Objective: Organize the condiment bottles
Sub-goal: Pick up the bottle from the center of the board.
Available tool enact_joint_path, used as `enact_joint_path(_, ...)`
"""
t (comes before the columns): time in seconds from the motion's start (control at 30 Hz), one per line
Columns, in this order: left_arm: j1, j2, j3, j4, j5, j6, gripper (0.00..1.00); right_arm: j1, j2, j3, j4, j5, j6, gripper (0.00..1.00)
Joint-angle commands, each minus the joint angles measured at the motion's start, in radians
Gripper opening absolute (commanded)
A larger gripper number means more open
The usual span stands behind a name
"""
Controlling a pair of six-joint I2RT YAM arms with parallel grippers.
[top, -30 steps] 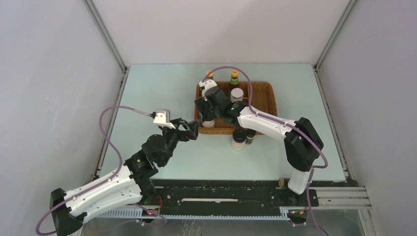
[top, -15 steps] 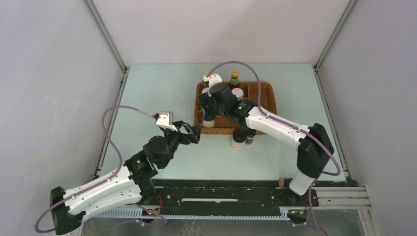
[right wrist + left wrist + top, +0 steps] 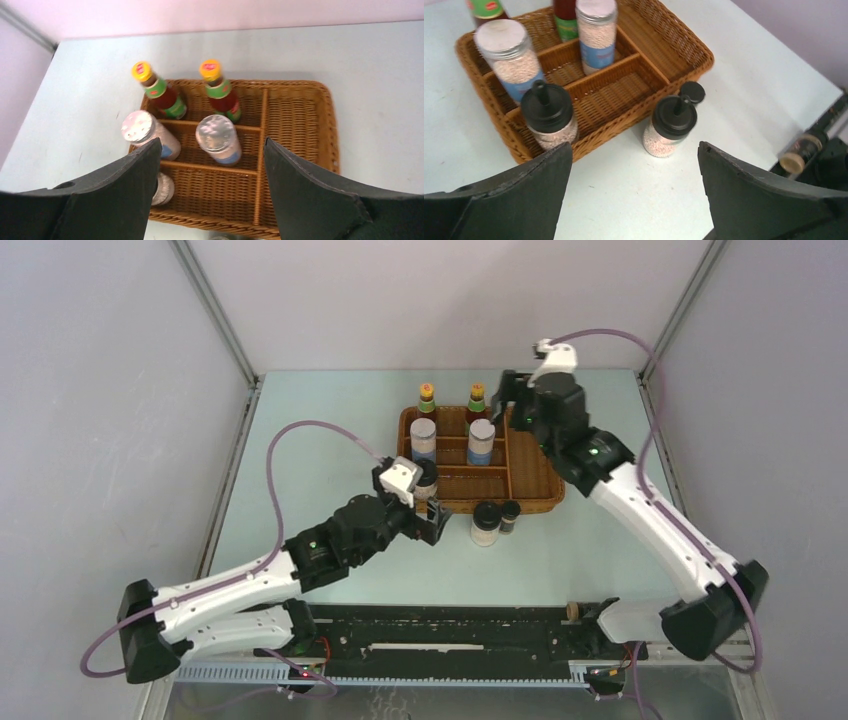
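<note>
Two yellow-capped sauce bottles (image 3: 427,397) (image 3: 477,397) stand in the back row of the wicker tray (image 3: 530,450). Two silver-topped shakers (image 3: 423,438) (image 3: 481,440) stand just in front of them. One black-capped white bottle (image 3: 549,117) stands in the tray's front-left compartment. A second one (image 3: 486,523) stands on the table before the tray, beside a tiny dark bottle (image 3: 510,515). My left gripper (image 3: 435,525) is open and empty, well above the table left of that bottle (image 3: 671,125). My right gripper (image 3: 510,400) hangs open and empty high over the tray's back right.
Another tiny bottle (image 3: 573,611) lies on its side at the table's near edge by the black rail. The tray's long right compartment (image 3: 300,125) holds nothing. Grey walls close in the table on three sides.
My right gripper left the black-capped bottle in the tray's front-left compartment and rose to the back right. My left gripper moved right toward the tray's front and opened wider.
</note>
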Motion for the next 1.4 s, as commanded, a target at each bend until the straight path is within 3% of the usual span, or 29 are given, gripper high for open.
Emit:
enact_joint_path(0.0, -0.007, 0.076, 0.097, -0.029, 0.185, 0.107, 1.0, -0.076, -0.115, -0.067, -0.035, 0.004, 0.072, 0.83)
enact_joint_path(0.27, -0.009, 0.252, 0.191, -0.048, 0.379, 0.164, 1.0, -0.201, -0.255, -0.176, -0.033, -0.076, 0.099, 0.83)
enact_joint_path(0.87, -0.013, 0.532, 0.274, 0.003, 0.352, 0.339, 1.0, -0.275, -0.356, -0.302, 0.031, -0.107, 0.086, 0.83)
enact_joint_path(1.37, 0.048, 0.684, 0.366, 0.063, 0.423, 0.377, 1.0, -0.296, -0.364, -0.339, 0.079, -0.148, 0.063, 0.83)
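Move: The black-lidded bottle in front of the basket stands about 15 cm to the left gripper's right, 6 cm ahead and some 17 cm below. The small jar is 5 cm farther right of that bottle and 2 cm farther out; the matching bottle inside the basket is about 16 cm straight ahead of the left gripper and 15 cm down. From the right gripper the aimed-at bottle lies roughly 11 cm back, 2 cm left and 26 cm below. Bring the wide-open left gripper down about 12 cm and right some 11 cm towards the bottle in front of the basket: swing right while easing back slightly, sink, then glide forward and right at lid height. Turn it about 25 degrees clockwise as its left side rises, fingers dipping. Withdraw the open right gripper some 11 cm right and a little back. ##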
